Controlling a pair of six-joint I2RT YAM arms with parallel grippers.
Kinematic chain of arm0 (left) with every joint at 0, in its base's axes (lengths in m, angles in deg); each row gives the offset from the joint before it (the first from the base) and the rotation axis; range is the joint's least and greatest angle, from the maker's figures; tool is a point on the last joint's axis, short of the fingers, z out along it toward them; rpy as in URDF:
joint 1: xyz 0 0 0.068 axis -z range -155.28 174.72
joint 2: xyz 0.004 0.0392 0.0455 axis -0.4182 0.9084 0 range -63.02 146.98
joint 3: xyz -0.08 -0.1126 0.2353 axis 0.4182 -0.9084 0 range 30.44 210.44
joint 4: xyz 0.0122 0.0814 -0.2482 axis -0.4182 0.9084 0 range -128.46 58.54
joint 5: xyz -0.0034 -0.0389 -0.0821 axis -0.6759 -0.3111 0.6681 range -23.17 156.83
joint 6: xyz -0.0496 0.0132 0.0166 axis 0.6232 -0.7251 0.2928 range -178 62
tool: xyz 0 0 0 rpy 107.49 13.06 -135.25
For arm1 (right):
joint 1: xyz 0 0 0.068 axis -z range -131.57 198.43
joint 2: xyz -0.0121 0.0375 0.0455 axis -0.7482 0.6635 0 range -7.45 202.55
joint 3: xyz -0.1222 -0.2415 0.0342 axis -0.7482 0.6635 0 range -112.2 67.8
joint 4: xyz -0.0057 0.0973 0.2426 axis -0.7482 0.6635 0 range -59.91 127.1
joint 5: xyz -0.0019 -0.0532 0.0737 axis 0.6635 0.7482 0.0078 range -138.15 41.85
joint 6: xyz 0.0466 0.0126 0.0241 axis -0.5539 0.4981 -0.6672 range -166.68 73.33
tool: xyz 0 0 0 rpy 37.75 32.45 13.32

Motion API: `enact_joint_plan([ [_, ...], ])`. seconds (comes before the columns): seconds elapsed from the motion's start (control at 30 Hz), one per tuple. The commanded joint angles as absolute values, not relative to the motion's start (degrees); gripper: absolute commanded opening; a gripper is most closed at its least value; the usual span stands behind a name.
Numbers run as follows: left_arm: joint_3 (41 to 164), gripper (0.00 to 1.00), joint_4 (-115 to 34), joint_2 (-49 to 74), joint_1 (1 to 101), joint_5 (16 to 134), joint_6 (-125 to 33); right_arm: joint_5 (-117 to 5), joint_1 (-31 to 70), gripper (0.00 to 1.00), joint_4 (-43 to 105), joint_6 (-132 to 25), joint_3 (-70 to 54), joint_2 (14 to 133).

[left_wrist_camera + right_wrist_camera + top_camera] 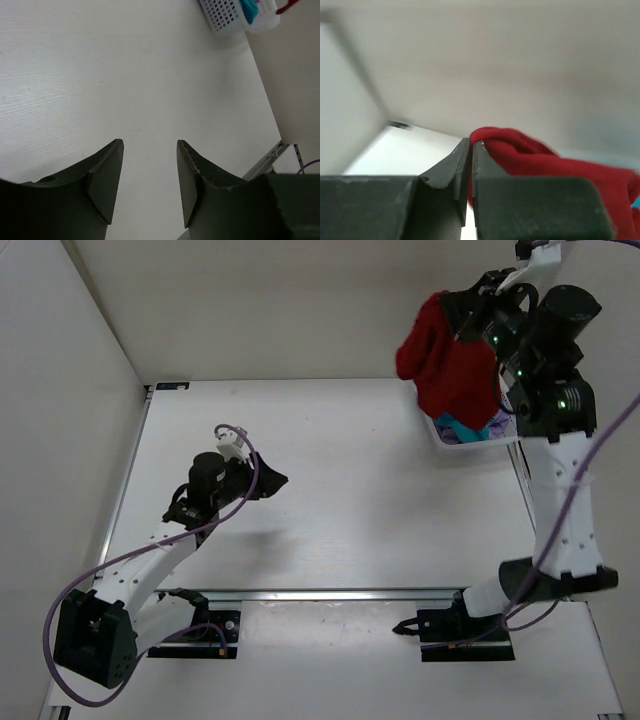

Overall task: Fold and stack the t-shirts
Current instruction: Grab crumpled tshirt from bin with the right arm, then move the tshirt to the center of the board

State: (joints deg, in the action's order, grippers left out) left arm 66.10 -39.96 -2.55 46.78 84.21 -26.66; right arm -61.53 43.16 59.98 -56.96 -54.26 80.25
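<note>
A red t-shirt (pixel 450 365) hangs bunched in the air at the back right, above the white lattice basket (pixel 452 443). My right gripper (pixel 462 312) is shut on its upper edge; in the right wrist view the red t-shirt (pixel 545 160) spills out to the right of the pinched jaws of my right gripper (pixel 472 146). A teal-blue t-shirt (pixel 463 427) and a bit of pale lavender t-shirt (pixel 497 421) lie in the basket under it. My left gripper (pixel 270 480) hovers open over the left part of the table with nothing between its fingers (pixel 105 175).
The basket (pixel 225 17) stands at the table's back right corner, by the right wall. A pale wall closes the back and left side. A metal rail (pixel 340 593) runs along the near edge between the two arm bases.
</note>
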Motion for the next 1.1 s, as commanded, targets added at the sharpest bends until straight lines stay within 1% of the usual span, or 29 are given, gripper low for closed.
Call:
enact_joint_plan([
  [0.0,69.5,0.58,-38.5,-5.8,43.4,87.5,-26.2,-60.9,32.7,0.0,53.7,-52.5,-56.1,74.4],
  [0.1,71.0,0.59,-36.0,-7.5,39.1,89.0,-26.3,-59.7,25.3,0.0,51.7,-51.0,-57.1,72.6],
  [0.17,71.6,0.59,-35.5,-8.3,36.4,90.1,-26.2,-61.7,25.3,0.0,51.4,-52.6,-56.1,72.8],
  [0.23,71.7,0.59,-34.3,-9.1,34.4,90.8,-26.2,-63.4,26.8,0.0,50.0,-54.6,-52.3,72.5],
  [0.3,71.9,0.6,-33.2,-9.7,32.3,90.7,-26.4,-65.6,29.3,0.0,47.4,-56.7,-43.8,72.3],
  [0.33,71.7,0.6,-32.9,-9.8,31.5,90.6,-26.2,-66.5,30.0,0.0,46.7,-57.5,-41.5,72.4],
  [0.4,70.5,0.59,-33.5,-9.9,29.9,91.2,-24.9,-72.1,33.0,0.0,41.5,-62.2,-29.8,72.4],
  [0.43,69.6,0.6,-33.6,-10.1,29.5,91.1,-24.7,-72.9,33.7,0.01,39.4,-65.0,-22.2,72.0],
  [0.47,68.7,0.6,-33.8,-10.4,29.2,90.6,-24.6,-74.5,34.2,0.0,35.1,-66.5,-18.4,72.2],
  [0.53,67.8,0.6,-33.6,-9.9,29.8,88.5,-24.7,-76.2,34.5,0.0,26.3,-70.8,-5.3,72.5],
  [0.6,66.7,0.6,-33.4,-8.8,30.1,88.7,-25.3,-74.7,34.3,0.0,23.3,-72.2,1.0,74.8],
  [0.67,66.7,0.59,-32.9,-6.4,31.4,87.0,-25.9,-72.1,34.5,0.01,23.9,-72.3,2.7,77.7],
  [0.73,66.3,0.59,-32.1,-5.5,36.2,80.3,-27.6,-70.7,35.9,0.08,28.5,-72.7,0.9,80.5],
  [0.8,65.8,0.61,-31.0,-5.4,40.5,75.3,-28.5,-69.0,36.8,0.28,31.3,-72.3,0.8,80.9],
  [0.87,65.0,0.61,-29.9,-5.1,45.5,71.6,-29.6,-65.7,36.7,0.4,31.9,-72.6,3.3,78.9],
  [0.9,64.5,0.62,-29.9,-4.8,48.7,68.8,-30.8,-64.3,37.2,0.43,32.1,-72.8,4.3,76.8],
  [0.97,63.7,0.62,-29.0,-4.0,54.0,65.7,-31.7,-63.1,37.3,0.45,31.2,-74.5,9.7,72.5],
  [1.03,62.7,0.62,-29.4,-3.3,60.8,63.1,-32.7,-60.0,36.7,0.45,30.6,-75.1,18.1,67.7],
  [1.07,63.0,0.61,-29.2,-2.2,63.5,62.6,-32.9,-59.1,35.5,0.41,30.5,-75.2,21.9,65.2],
])
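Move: The red t-shirt is already off the table, hanging from the right hand's shut fingers. The clear middle of the table, where it is taken, lies about 25 cm to that hand's left, 17 cm back and some 52 cm below; the bin stands about 16 cm ahead, 16 cm right and 48 cm below. From the left hand that clear spot is roughly 23 cm right, 3 cm back and 16 cm below. Right hand whips the t-shirt back-left, then forward and 50 cm down, letting go; left sways left, then right. ##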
